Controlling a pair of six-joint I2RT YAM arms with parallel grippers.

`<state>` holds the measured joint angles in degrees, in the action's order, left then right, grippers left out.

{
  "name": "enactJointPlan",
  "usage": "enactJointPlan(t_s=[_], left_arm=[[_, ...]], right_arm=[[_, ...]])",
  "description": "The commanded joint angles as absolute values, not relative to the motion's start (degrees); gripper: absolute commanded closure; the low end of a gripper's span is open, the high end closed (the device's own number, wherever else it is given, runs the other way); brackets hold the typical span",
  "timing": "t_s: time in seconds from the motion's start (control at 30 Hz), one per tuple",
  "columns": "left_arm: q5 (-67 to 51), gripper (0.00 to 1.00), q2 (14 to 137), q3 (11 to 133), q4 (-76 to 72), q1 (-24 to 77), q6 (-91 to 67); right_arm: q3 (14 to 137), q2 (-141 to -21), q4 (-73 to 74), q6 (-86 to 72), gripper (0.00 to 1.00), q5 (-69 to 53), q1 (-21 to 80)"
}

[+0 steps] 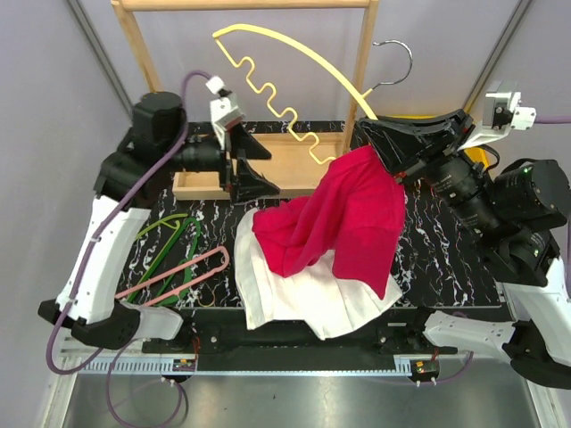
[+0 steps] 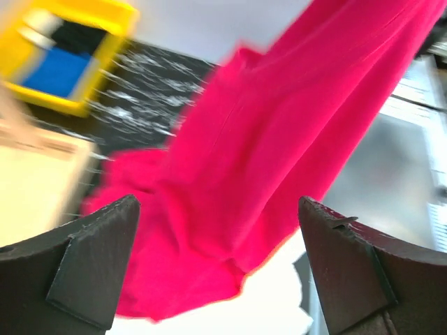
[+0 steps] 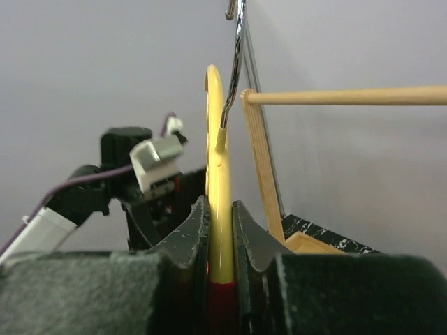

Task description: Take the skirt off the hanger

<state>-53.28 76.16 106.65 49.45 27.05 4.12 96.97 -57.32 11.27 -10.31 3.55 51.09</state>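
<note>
The white skirt lies spread on the table front centre, partly under a bright red skirt; it also shows in the left wrist view. The pale pink hanger lies flat on the table left of the skirt, apart from it. My left gripper is open and empty above the table's back left, facing the red skirt. My right gripper is shut on a pale yellow curved hanger, held up with the red skirt draped from it.
Green wire hangers lie beside the pink hanger. A shallow wooden tray sits at the back under a wooden rack. A yellow bin stands at the far right of the table.
</note>
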Motion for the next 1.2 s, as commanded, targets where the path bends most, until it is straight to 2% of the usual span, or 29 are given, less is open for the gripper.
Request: enactJointPlan(t_s=[0.0,0.17,0.33,0.43,0.6,0.67,0.7,0.73,0.77,0.8,0.83,0.9,1.17], left_arm=[[-47.89,0.01,70.50,114.42,51.15,19.97,9.66],[-52.65,0.01,67.24,121.35,54.48,5.30,15.35],[-44.75,0.01,67.06,125.60,56.61,0.53,22.49],[-49.62,0.01,65.66,121.22,48.63,0.00,20.49],[-67.03,0.01,71.35,120.49,33.35,0.09,1.62],[-75.38,0.01,74.86,122.87,26.32,0.09,-14.61],[-81.07,0.01,77.49,122.00,11.92,0.00,-22.77],[-83.30,0.01,78.74,117.99,0.90,0.44,-43.30],[-85.23,0.01,79.88,115.51,-26.79,1.14,-55.77],[-89.00,0.01,83.20,116.27,-24.72,2.27,-63.21],[-91.56,0.01,84.97,119.24,-16.52,4.72,-55.88],[-96.57,0.04,88.31,124.09,-13.71,7.19,-61.32],[-96.68,0.05,83.77,114.01,-17.75,11.07,-61.08]], right_arm=[[97.21,-52.57,6.58,-9.32,1.00,4.74,51.59],[95.71,-50.80,14.04,-9.31,1.00,5.28,51.59],[97.29,-53.34,23.89,-11.34,1.00,-1.29,51.59],[95.81,-55.37,28.29,-12.57,1.00,-6.74,51.59],[92.99,-57.04,28.39,-14.94,1.00,-11.68,51.59],[92.55,-56.95,28.39,-15.03,1.00,-12.30,51.59],[92.55,-57.13,28.56,-14.94,1.00,-12.30,51.59],[92.64,-57.22,28.56,-14.85,1.00,-12.22,51.59],[92.81,-57.48,28.56,-14.77,1.00,-12.22,51.59],[93.07,-57.74,28.48,-14.68,1.00,-12.39,51.59],[93.51,-58.01,28.56,-14.50,1.00,-12.39,51.59],[94.39,-58.97,28.48,-14.41,1.00,-12.65,51.59],[99.66,-62.66,28.74,-13.28,1.00,-13.98,51.59]])
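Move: From the left hand, empty and open, the free end of the yellow hanger is about 10 cm ahead, 3 cm left and 26 cm above; the red skirt's middle is some 10 cm right, 6 cm back and 5 cm lower. From the right hand, which grips the hanger with the skirt bunched on it, the white cloth is about 5 cm back, 5 cm left and 55 cm below, and the rack's tray 22 cm ahead, 16 cm left and 55 cm below. Up and out to its left, about 13 cm each way, the left hand swings clear with its wrist tipping up, then comes back right and a little forward, levelling again, fingers wide open, towards the hanger. The right hand keeps its pinch on hanger and skirt, draws slightly back and right, then sinks some 13 cm and drifts left, tipping the hanger's free end down. ##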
